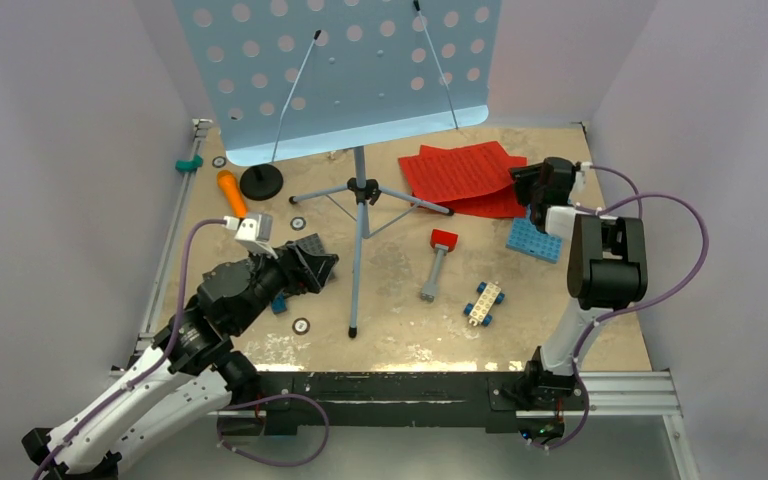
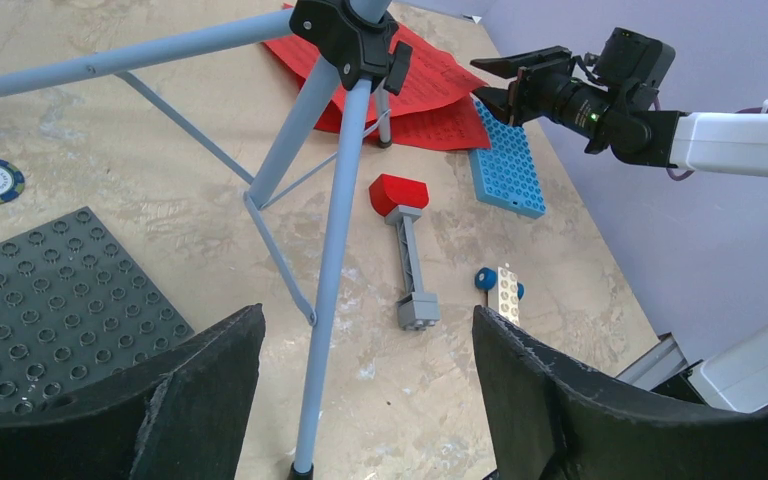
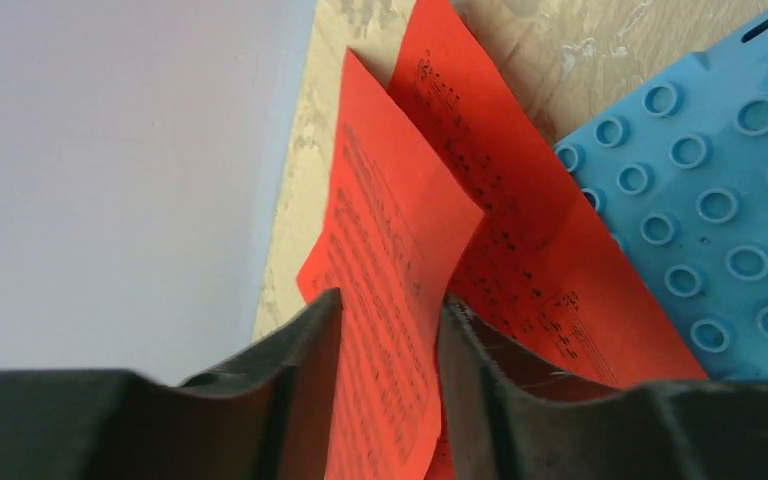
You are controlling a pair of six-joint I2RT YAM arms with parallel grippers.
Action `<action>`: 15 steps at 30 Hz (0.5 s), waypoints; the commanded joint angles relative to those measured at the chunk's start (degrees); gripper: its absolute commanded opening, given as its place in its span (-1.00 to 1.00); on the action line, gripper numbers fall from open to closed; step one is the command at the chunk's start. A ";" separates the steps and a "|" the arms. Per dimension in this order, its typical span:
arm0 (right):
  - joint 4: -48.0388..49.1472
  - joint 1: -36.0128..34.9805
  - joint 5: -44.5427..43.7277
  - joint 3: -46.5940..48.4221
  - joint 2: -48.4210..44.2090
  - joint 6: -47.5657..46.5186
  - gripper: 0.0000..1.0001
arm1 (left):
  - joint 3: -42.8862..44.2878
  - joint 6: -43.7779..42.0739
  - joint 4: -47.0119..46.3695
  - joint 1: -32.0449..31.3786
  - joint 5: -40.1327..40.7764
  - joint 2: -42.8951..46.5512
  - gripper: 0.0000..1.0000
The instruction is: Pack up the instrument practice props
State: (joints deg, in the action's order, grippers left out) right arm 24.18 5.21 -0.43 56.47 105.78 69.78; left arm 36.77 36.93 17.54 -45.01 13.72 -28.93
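Note:
The pale-blue perforated music stand [image 1: 350, 70] rises at the back on its grey tripod [image 1: 363, 190], whose legs also show in the left wrist view [image 2: 330, 230]. The red sheet-music pages [image 1: 465, 172] lie at back right. The orange microphone [image 1: 231, 192] lies beside the black round-based mic stand [image 1: 261, 182] at back left. My left gripper [image 1: 315, 265] is open and empty above the table; the tripod's front leg passes between its fingers in the left wrist view [image 2: 368, 315]. My right gripper [image 1: 528, 190] is part open at the pages' right edge. A curled red page [image 3: 400, 250] lies between its fingers [image 3: 390, 300].
A grey studded plate [image 1: 310, 250] lies under my left gripper, and a blue studded plate [image 1: 533, 240] beside the pages. A red-headed grey hammer [image 1: 438, 258] and a small wheeled brick piece [image 1: 483, 302] lie mid-table. Poker chips [image 1: 301, 325] are scattered. Walls close in on three sides.

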 commanded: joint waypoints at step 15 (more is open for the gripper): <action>-19.56 0.10 -6.51 6.47 -16.82 -8.80 0.40 | -1.32 0.75 -0.44 -0.11 1.36 3.52 0.64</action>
State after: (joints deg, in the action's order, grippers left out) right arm 6.59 5.30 -4.14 62.08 97.91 63.86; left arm 36.62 37.93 18.98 -45.01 14.24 -26.37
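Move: The right gripper, already part open, has just let the top red sheet's near-right part slip free: that sheet's middle lies about 12 cm to its left, roughly level fore-and-aft and 3 cm below. The lower red sheet's middle is some 10 cm left and 3 cm back, the blue plate about 12 cm back and 6 cm right, and the stand's right foot about 16 cm left and 9 cm back. From the left gripper, the top sheet lies roughly 33 cm ahead, 32 cm right and 19 cm below. Open the right gripper wider to let the top red sheet go, sinking about 1 cm and easing slightly back as the fingertips tip down. Then lift straight away from the sheet by some 5 cm, drifting a little to the right, fingers left open and empty. ##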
